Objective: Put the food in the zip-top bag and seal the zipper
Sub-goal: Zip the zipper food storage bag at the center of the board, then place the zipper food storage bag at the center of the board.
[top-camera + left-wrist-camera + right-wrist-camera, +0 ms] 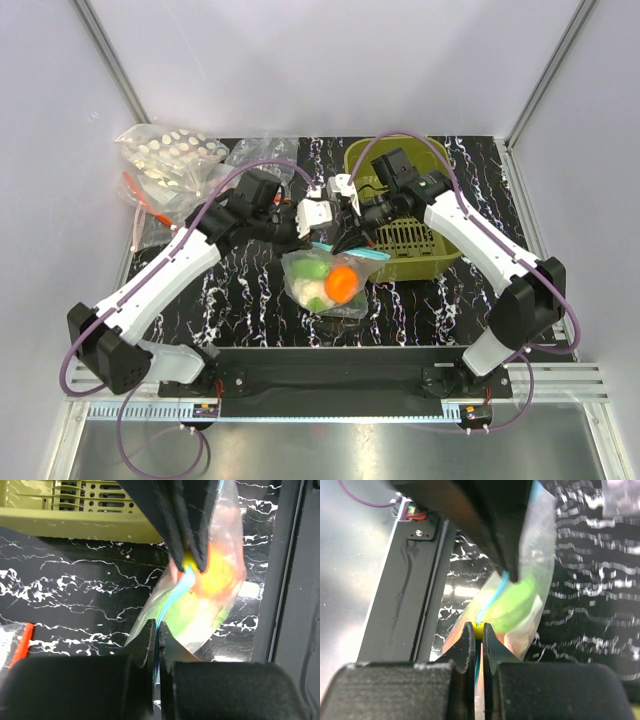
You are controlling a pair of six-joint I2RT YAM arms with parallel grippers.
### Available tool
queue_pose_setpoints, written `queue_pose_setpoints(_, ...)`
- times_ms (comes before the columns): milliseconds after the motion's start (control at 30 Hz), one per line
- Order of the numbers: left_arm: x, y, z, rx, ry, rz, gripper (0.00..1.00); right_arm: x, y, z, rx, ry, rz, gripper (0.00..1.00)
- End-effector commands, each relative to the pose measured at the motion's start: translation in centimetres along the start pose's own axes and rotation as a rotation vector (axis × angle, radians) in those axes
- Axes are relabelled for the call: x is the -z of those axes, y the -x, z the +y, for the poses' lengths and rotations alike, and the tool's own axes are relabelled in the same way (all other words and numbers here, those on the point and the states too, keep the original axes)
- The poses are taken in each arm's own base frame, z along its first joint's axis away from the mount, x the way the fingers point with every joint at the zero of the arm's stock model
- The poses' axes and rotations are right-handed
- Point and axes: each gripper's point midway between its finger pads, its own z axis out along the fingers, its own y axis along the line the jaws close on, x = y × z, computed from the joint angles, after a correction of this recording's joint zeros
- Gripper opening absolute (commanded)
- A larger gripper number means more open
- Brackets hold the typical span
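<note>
The zip-top bag (325, 290) hangs just over the black marbled table between both grippers. Inside it is the food: a round orange piece (343, 283), green pieces (311, 268) and a pale cream piece (298, 290). My left gripper (319, 239) is shut on the teal-blue zipper (172, 602); in the left wrist view its jaws (158, 632) pinch the strip edge-on. My right gripper (351, 244) is shut on the zipper's yellow slider (479, 629), a short way along the same strip. The bag's belly (205, 620) glows orange and green beyond the jaws.
An olive-green basket (420, 238) stands right behind the right gripper. At the back left lie a clear bag of white round pieces (170, 150) and a clear bag with a red-orange strip (150, 207). A black rail (330, 375) runs along the near edge.
</note>
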Motion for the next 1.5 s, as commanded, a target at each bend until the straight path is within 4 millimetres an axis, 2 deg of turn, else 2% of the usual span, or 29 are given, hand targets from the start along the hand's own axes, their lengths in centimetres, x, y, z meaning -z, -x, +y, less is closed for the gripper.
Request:
queue_pose_setpoints(0,0.9,-0.2,1.0,0.015,0.119,-0.032,0.0,1.8,1.6,0.9,-0.06,-0.105,0.032,0.0)
queue_pose_setpoints(33,1.0,0.0,1.2,0.011,0.139,-0.05,0.0,1.8,1.0,1.4,-0.1,-0.111,0.044,0.0)
queue_pose_setpoints(67,1.4,0.0,1.0,0.011,0.151,-0.062,0.0,2.5,1.5,2.1,-0.09,-0.13,0.037,0.0)
queue_pose_setpoints(100,1.1,-0.6,0.7,0.017,0.146,-0.055,0.0,2.7,1.3,2.5,-0.094,-0.147,0.039,0.0)
queue_pose_setpoints(133,1.3,-0.6,1.0,0.015,0.167,-0.06,0.0,2.6,0.4,3.1,-0.124,-0.146,0.045,0.0)
queue_pose_setpoints(167,1.5,-0.8,0.9,0.01,0.176,-0.061,0.0,3.2,0.8,3.7,-0.1,-0.167,0.029,0.0)
queue_pose_setpoints(233,1.5,-1.3,0.7,0.008,0.173,-0.046,0.0,3.2,-0.8,4.3,-0.139,-0.191,0.054,0.0)
queue_pose_setpoints(467,1.6,-1.9,0.7,-0.014,0.163,-0.005,0.0,5.6,-3.7,7.1,-0.219,-0.3,0.156,0.0)
queue_pose_setpoints(700,2.0,-2.0,1.2,-0.016,0.2,0.004,0.0,7.8,-7.0,7.5,-0.27,-0.48,0.251,0.0)
queue_pose_setpoints(867,2.2,-1.7,1.4,-0.019,0.209,-0.009,0.0,8.6,-7.9,7.8,-0.262,-0.533,0.265,0.0)
queue_pose_setpoints(1067,2.5,-1.3,1.5,-0.021,0.222,-0.021,0.0,8.6,-8.2,8.2,-0.281,-0.538,0.258,0.0)
queue_pose_setpoints(1100,2.6,-1.3,1.7,-0.018,0.234,-0.02,0.0,8.5,-7.9,8.2,-0.279,-0.535,0.242,0.1)
queue_pose_setpoints(1133,2.7,-1.0,1.8,-0.01,0.245,-0.03,0.0,8.4,-7.0,8.0,-0.262,-0.539,0.202,0.26)
queue_pose_setpoints(1167,2.7,-0.8,1.8,-0.007,0.247,-0.036,0.04,8.2,-6.1,8.0,-0.245,-0.527,0.165,0.44)
queue_pose_setpoints(1200,2.8,-0.2,2.0,-0.011,0.249,-0.063,0.1,8.1,-5.4,7.8,-0.23,-0.527,0.131,0.95)
queue_pose_setpoints(1233,2.9,0.4,1.9,-0.003,0.248,-0.088,0.25,8.1,-3.6,7.1,-0.188,-0.548,0.064,1.0)
queue_pose_setpoints(1267,2.9,1.1,1.9,0.002,0.248,-0.116,0.41,8.1,-2.6,6.8,-0.16,-0.545,0.026,1.0)
queue_pose_setpoints(1300,3.2,2.5,2.7,-0.004,0.281,-0.171,0.54,8.2,-1.7,6.2,-0.14,-0.563,-0.003,1.0)
queue_pose_setpoints(1333,3.6,3.5,2.9,0.044,0.301,-0.215,0.63,8.5,0.0,5.0,-0.12,-0.602,-0.06,1.0)
queue_pose_setpoints(1367,3.9,4.4,3.3,0.06,0.319,-0.25,0.85,9.0,0.6,3.9,-0.125,-0.655,-0.077,1.0)
queue_pose_setpoints(1400,4.4,5.8,3.9,0.057,0.344,-0.299,0.99,9.5,1.8,3.2,-0.123,-0.689,-0.107,1.0)
queue_pose_setpoints(1467,5.7,7.8,4.6,0.109,0.384,-0.362,0.99,10.3,3.4,1.1,-0.186,-0.776,-0.172,1.0)
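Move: The right hand has the yellow slider pinched, and the zipper's far right end lies about 11 cm to its right, 3 cm back and 3 cm lower. The bag's orange food is about 7 cm back and 10 cm below the right hand, roughly level sideways; the green bin's middle is some 16 cm to its right, 10 cm forward and 10 cm below. The left hand grips the zipper's left end, with the slider about 8 cm to its right. With the left fingers still pinching the zipper's left end and easing back only a centimetre or so, the right hand keeps its pinch on the yellow slider and draws it along the blue strip, about 10 cm to the right and 5 cm back, turning some 30 degrees clockwise, and slows to a stop at the bag's right corner. Then both grippers open wide and let go almost together, each rising about 3 cm and drifting forward, clear of the strip. ##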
